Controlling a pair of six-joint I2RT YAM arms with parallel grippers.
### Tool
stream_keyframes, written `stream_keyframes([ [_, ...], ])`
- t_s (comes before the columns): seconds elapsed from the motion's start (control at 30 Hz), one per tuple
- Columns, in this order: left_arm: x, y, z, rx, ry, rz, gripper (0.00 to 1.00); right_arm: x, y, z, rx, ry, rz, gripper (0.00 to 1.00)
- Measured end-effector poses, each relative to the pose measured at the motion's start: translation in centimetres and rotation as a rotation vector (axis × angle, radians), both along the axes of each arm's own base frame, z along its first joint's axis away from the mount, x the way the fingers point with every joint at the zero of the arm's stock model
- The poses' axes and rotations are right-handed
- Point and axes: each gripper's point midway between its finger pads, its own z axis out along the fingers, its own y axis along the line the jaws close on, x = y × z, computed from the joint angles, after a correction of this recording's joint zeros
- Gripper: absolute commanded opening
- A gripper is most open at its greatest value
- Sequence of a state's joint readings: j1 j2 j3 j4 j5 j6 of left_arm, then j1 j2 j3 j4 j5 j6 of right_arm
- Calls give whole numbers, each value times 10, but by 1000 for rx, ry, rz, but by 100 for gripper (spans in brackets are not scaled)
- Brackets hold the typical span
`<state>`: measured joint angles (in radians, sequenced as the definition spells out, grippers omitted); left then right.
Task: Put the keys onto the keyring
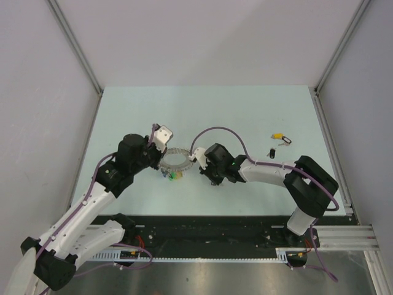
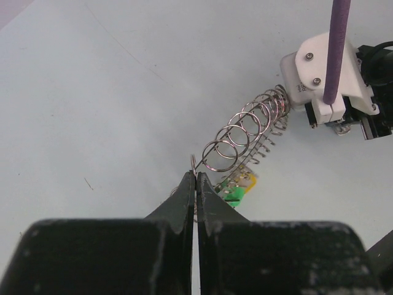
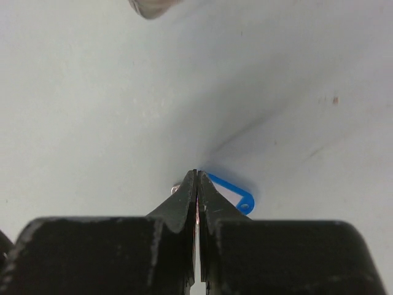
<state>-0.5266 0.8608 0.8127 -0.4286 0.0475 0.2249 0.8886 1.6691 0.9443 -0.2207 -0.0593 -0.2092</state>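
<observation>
The keyring (image 1: 174, 152), a coiled silver wire band, is held up over the table between both grippers. My left gripper (image 1: 162, 161) is at its left side. In the left wrist view it (image 2: 196, 175) is shut on a wire end of the keyring (image 2: 268, 106), and green and yellow key tags (image 2: 238, 187) hang under the coil. My right gripper (image 1: 198, 165) sits just right of the ring. In the right wrist view it (image 3: 197, 173) is shut, a blue-tagged key (image 3: 244, 203) sticking out from behind its tips. Two loose keys, one yellow-tagged (image 1: 279, 134) and one black-tagged (image 1: 272, 152), lie to the right.
The right arm's white wrist camera block (image 2: 325, 74) with its purple cable stands just past the far end of the coil. Grey walls and metal frame posts (image 1: 324, 117) border the pale table. A black rail (image 1: 215, 227) runs along the near edge.
</observation>
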Motion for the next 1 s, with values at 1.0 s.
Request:
stream_keyframes([
  [1.0,1,2,-1,1,2,8,0,32,2,33,297,40,-184,35],
])
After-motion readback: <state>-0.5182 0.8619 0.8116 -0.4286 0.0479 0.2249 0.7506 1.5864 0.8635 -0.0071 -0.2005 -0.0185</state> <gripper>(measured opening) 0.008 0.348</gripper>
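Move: The right hand still holds the blue-tagged key in its shut fingers, right at the tips and about 1 cm above its middle. The wire-coil keyring, held by the left hand, arcs out roughly 12 cm to the left, level fore and aft and some 10 cm higher; a black key lies about 21 cm right and 11 cm farther out. From the left hand, the blue-tagged key is about 17 cm right, 2 cm back and 18 cm below. The right hand edges 2 cm forward-left, opens about a third, releasing the blue-tagged key, then lifts 3 cm. ##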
